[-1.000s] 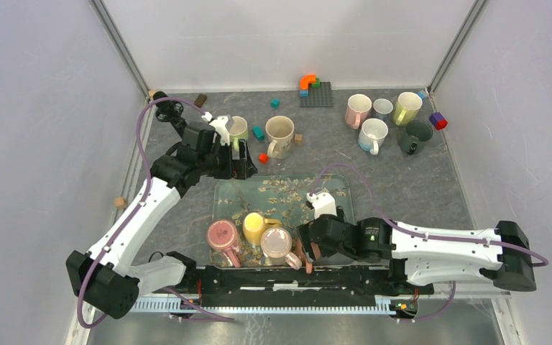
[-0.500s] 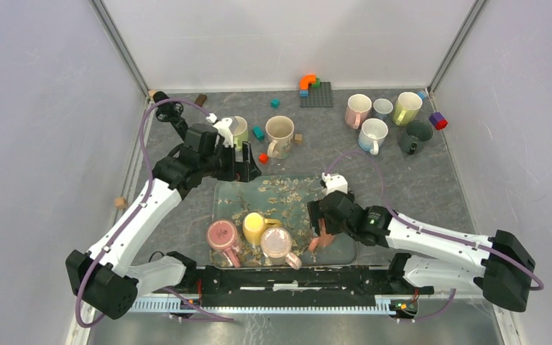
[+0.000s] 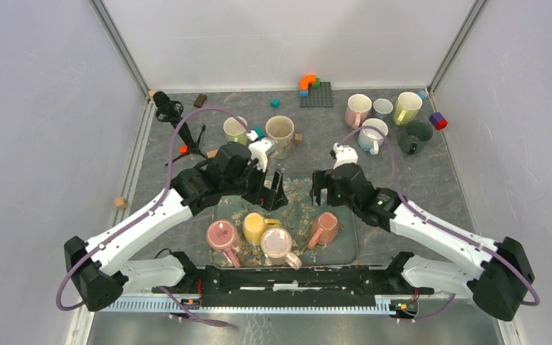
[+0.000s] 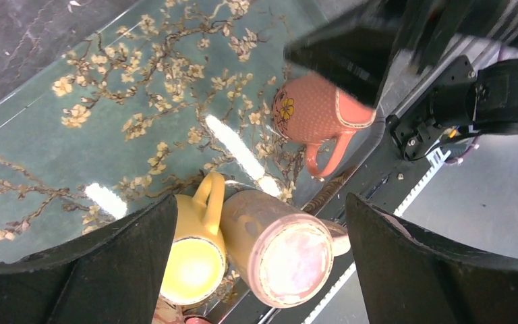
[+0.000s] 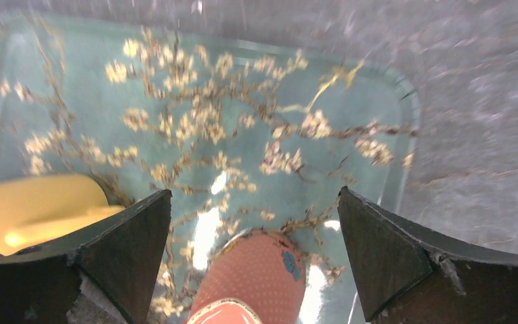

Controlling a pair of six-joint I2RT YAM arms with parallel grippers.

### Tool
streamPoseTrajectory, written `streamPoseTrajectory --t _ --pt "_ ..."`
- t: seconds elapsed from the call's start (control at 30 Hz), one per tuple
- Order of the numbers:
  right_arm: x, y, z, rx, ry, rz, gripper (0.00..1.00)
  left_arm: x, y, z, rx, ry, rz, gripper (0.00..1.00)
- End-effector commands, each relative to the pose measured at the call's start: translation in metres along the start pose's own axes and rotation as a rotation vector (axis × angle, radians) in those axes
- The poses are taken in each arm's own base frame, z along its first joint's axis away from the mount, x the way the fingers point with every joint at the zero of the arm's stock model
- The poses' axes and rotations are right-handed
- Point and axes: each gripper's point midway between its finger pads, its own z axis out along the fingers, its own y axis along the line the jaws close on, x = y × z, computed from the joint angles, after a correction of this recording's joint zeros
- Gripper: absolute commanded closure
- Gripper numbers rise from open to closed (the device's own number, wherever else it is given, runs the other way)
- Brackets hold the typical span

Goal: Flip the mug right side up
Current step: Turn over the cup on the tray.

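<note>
A salmon dotted mug [image 3: 324,228] stands free on the right part of the flowered tray [image 3: 352,215], its white-edged base facing up. My right gripper [image 3: 327,194] hovers open just behind it; in the right wrist view the mug [image 5: 256,270] lies below and between the spread fingers of that gripper [image 5: 255,191], touching neither. Over the tray's far edge my left gripper [image 3: 274,195] is open with nothing in it. In the left wrist view that gripper [image 4: 262,197] looks down on a yellow mug [image 4: 189,263], a pale pink mug [image 4: 283,253] and the salmon mug [image 4: 310,111].
A darker pink mug [image 3: 222,235] stands at the tray's near left. Several mugs [image 3: 374,133] cluster at the back right and two more [image 3: 279,131] at back centre. Loose blocks, a grey baseplate [image 3: 316,95] and a small black tripod [image 3: 169,108] sit along the back.
My right gripper drew back from the tray's near edge to its far side, leaving the salmon mug standing free. My left arm swung right, from the back-left mug to over the tray.
</note>
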Motion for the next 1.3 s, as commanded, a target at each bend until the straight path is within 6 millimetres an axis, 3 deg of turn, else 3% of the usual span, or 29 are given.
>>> streamPoseTrajectory --t 0.0,0.23,0.33,0.5,0.77,0.97,1.27 --pt "-0.064 -0.020 -0.034 0.076 -0.185 0.070 0.02 -0.006 -0.019 0.009 0.007 -0.023 0.069 0.00" --pt "-0.110 -0.069 -0.108 0.229 -0.438 0.226 0.02 0.013 -0.051 0.039 -0.007 0.056 0.150 0.04" --pt "-0.119 -0.082 -0.138 0.233 -0.543 0.307 0.02 0.021 -0.065 0.052 -0.013 0.087 0.181 0.10" --pt "-0.126 -0.090 -0.168 0.187 -0.657 0.364 0.02 0.044 -0.085 0.078 -0.014 0.163 0.229 0.19" --pt "-0.129 -0.089 -0.176 0.169 -0.672 0.354 0.02 0.072 -0.104 0.113 -0.046 0.250 0.269 0.34" --pt "-0.128 -0.085 -0.173 0.150 -0.661 0.339 0.02 0.088 -0.103 0.130 -0.095 0.298 0.294 0.42" --pt "-0.129 -0.079 -0.169 0.125 -0.649 0.317 0.02 0.091 -0.091 0.145 -0.174 0.300 0.304 0.51"
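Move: Upside down on the tray, the coral mug has its middle about 15 cm to the left hand's right, 5 cm back and 14 cm below. Its handle points back and left. The beige mug stands some 13 cm to the left of the coral mug and 5 cm nearer the base; the yellow mug is about 20 cm to its left, nearly level with it. From the right hand, the coral mug lies about 9 cm back, 1 cm left and 6 cm below. Swinging right, down and somewhat back, the left hand travels nearly 20 cm to the handle side of the coral mug, its fingers tipping about 25 degrees steeper and closing to half open, with the tips coming around the handle; a touch can't be made out. The empty right hand clears away, rising about 18 cm and going 13 cm right, then holds still, fingers wide open. ##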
